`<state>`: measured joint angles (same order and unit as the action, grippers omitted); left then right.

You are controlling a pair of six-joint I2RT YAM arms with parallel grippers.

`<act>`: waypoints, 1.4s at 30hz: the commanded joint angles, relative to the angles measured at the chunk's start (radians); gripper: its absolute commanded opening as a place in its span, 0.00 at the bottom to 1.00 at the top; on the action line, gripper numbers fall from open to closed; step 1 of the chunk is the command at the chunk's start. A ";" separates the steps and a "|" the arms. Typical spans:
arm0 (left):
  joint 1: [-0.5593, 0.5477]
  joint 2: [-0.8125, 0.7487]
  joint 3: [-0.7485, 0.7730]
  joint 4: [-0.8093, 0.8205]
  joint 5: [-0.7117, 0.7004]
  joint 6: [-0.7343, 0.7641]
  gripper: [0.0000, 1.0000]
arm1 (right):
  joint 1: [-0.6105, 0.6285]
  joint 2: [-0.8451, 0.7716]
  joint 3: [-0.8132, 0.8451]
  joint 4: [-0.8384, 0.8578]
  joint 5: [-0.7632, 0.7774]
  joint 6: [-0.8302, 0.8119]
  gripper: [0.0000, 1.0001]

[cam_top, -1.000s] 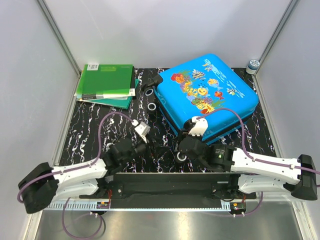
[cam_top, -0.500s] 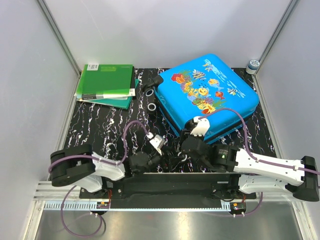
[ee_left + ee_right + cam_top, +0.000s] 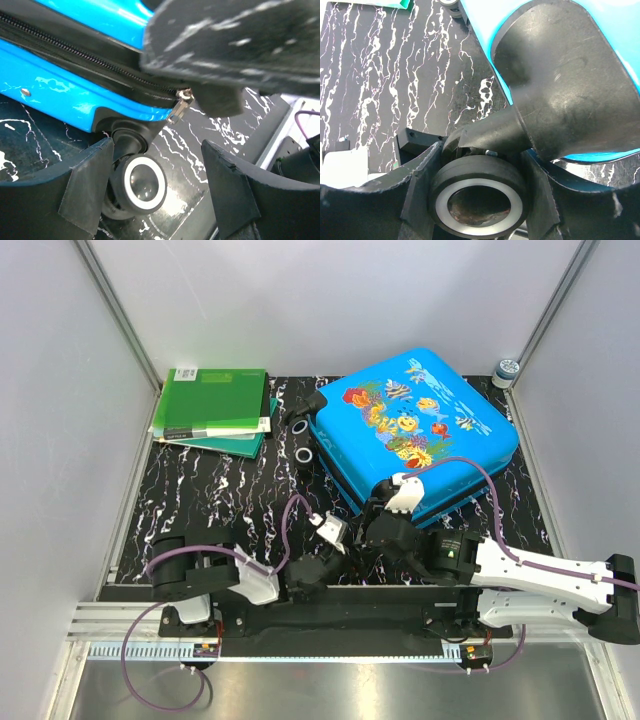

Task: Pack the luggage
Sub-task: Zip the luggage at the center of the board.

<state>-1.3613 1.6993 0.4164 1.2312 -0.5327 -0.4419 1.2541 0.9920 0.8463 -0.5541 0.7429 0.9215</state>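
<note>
The luggage (image 3: pixel 415 420) lies closed on the black marbled mat, its fish print facing up. My right gripper (image 3: pixel 377 530) is at its near left corner. In the right wrist view both fingers of the right gripper (image 3: pixel 481 152) press against a black wheel (image 3: pixel 479 200) under the blue shell (image 3: pixel 480 25). My left gripper (image 3: pixel 345 545) sits just left of that corner. The left wrist view shows the left gripper (image 3: pixel 157 150) open, with a wheel (image 3: pixel 144 184) next to its left finger. A metal zipper pull (image 3: pixel 180 106) hangs from the zip of the luggage (image 3: pixel 60 95) above.
Green folders (image 3: pixel 212 405) are stacked at the back left. Two more wheels (image 3: pixel 303 440) stick out on the luggage's left side. A small jar (image 3: pixel 507 370) stands at the back right corner. Grey walls close in the mat on three sides.
My left arm has swung right along the near edge, bringing its gripper up to the luggage's near corner. The right gripper has stayed on the wheel.
</note>
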 commanded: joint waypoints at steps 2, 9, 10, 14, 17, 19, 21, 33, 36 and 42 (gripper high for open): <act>-0.027 0.043 0.058 0.274 -0.180 0.037 0.76 | -0.007 -0.035 0.097 0.174 0.124 0.059 0.00; -0.054 0.085 0.116 0.266 -0.291 0.069 0.75 | -0.007 -0.027 0.086 0.177 0.104 0.092 0.00; -0.059 0.092 0.127 0.266 -0.303 0.083 0.75 | -0.005 -0.030 0.085 0.178 0.101 0.094 0.00; -0.079 0.126 0.167 0.278 -0.360 0.118 0.75 | -0.007 -0.032 0.077 0.180 0.092 0.108 0.00; -0.081 0.151 0.177 0.289 -0.380 0.115 0.75 | -0.007 -0.041 0.071 0.181 0.087 0.112 0.00; -0.081 0.161 0.191 0.289 -0.380 0.117 0.75 | -0.007 -0.047 0.069 0.183 0.084 0.116 0.00; -0.081 0.171 0.200 0.286 -0.372 0.126 0.75 | -0.007 -0.053 0.063 0.184 0.079 0.117 0.00; -0.081 0.195 0.232 0.246 -0.369 0.118 0.52 | -0.005 -0.085 0.027 0.204 0.069 0.129 0.00; -0.081 0.194 0.237 0.237 -0.371 0.120 0.44 | -0.007 -0.090 0.022 0.207 0.065 0.128 0.00; -0.081 0.189 0.234 0.241 -0.368 0.123 0.28 | -0.007 -0.096 0.010 0.214 0.065 0.128 0.00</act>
<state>-1.4487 1.8767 0.6167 1.3205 -0.8867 -0.3847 1.2488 0.9508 0.8162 -0.5621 0.7395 0.9886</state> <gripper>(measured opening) 0.338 0.629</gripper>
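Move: The zipper pull hangs at the luggage's near corner, roughly 4 cm ahead of the left hand, 3 cm to its right and about 1 cm above. From that hand the lower wheel is some 3 cm ahead, 1 cm right and 4 cm below, and the upper wheel 3 cm ahead, 3 cm right and about 8 cm above. The right hand grips the upper wheel; the pull lies 1 cm ahead of it, neither left nor right, some 7 cm below. Still gripping the upper wheel, the right hand steadies the luggage while the left slips in beneath its fingers towards the zipper pull, going about 2 cm forward, 2 cm right and slightly up. The left wrist turns some 15 degrees counter-clockwise; only then do its fingers close from wide to roughly half that gap around the pull's place, though touch can't be made out. ##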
